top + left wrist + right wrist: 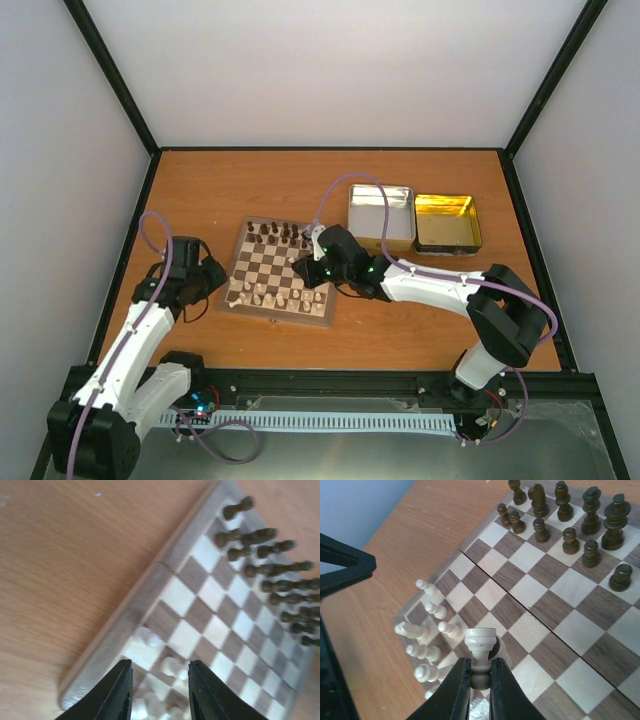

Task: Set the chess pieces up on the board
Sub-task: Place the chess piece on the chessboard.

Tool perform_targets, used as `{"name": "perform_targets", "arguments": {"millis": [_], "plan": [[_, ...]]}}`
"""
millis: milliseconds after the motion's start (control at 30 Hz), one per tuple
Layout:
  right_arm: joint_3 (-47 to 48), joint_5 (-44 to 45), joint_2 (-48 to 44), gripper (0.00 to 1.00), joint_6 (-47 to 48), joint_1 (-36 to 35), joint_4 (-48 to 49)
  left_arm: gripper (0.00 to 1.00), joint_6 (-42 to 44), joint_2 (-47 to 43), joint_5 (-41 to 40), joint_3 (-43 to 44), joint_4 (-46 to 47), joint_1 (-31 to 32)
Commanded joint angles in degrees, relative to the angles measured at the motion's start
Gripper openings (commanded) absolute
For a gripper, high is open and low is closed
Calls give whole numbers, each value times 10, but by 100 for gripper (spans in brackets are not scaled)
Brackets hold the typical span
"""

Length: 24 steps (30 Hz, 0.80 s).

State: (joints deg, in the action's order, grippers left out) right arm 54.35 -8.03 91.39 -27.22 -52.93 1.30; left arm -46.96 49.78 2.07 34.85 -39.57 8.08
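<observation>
The board lies left of the table's centre. Dark brown chess pieces stand along its far rows and cream pieces along its near rows. My left gripper hovers over the board's left edge. In the left wrist view this gripper is open, and a cream piece stands on the board below the gap, untouched. My right gripper is above the board's right side. There it is shut on the waist of a cream piece, above the board.
A silver tin and a gold tin sit open at the back right, beyond the right arm. Dark pieces fill the far rows in the right wrist view, and cream pieces crowd the corner left of the held piece.
</observation>
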Motion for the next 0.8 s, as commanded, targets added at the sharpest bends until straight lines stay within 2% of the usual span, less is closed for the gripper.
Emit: {"name": "perform_targets", "arguments": {"millis": [0,100,233,367,467,600,767], "plan": [[17,-60,-10,6,-71,12,46,37,30,-40,111,20,57,3],[14,-89,-15,6,-112,14,93,48,31,-59,201,19,106,3],[2,-120,-19,6,-145,15,175,53,-23,-72,308,11,170,3],[-19,-126,-30,6,-163,15,233,61,-86,-96,345,5,221,3],[-33,-135,-39,7,-190,16,272,68,-152,-120,369,-13,271,2],[-51,-149,-50,7,-226,16,337,76,-290,-135,417,-53,365,2],[-62,-166,-59,7,-250,15,414,87,-437,-127,447,-59,408,2]]}}
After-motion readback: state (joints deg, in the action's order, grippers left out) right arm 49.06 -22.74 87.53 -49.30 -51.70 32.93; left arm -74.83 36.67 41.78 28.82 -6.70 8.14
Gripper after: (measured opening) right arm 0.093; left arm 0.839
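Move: The white pieces held in the right gripper are some 18 cm to the right of the empty left gripper, about 1 cm ahead and 2 cm higher. The nearest white piece on the board stands almost under the left gripper, 8 cm down, 2 cm back and 2 cm right; the near end of the dark ranks is about 12 cm ahead, 6 cm right and 8 cm down. For the right hand, the left gripper it goes to meet is 18 cm left, 1 cm back, 2 cm lower. Lift the left gripper about 14 cm off the near left corner of the board while swinging it some 11 cm right towards the pieces in the right hand, tilting its fingers up and rightward and opening them wide. At the same time raise the right hand about 11 cm and bring it slightly left, rolling its fingers up towards level to present the pieces, and keep its grip shut. ##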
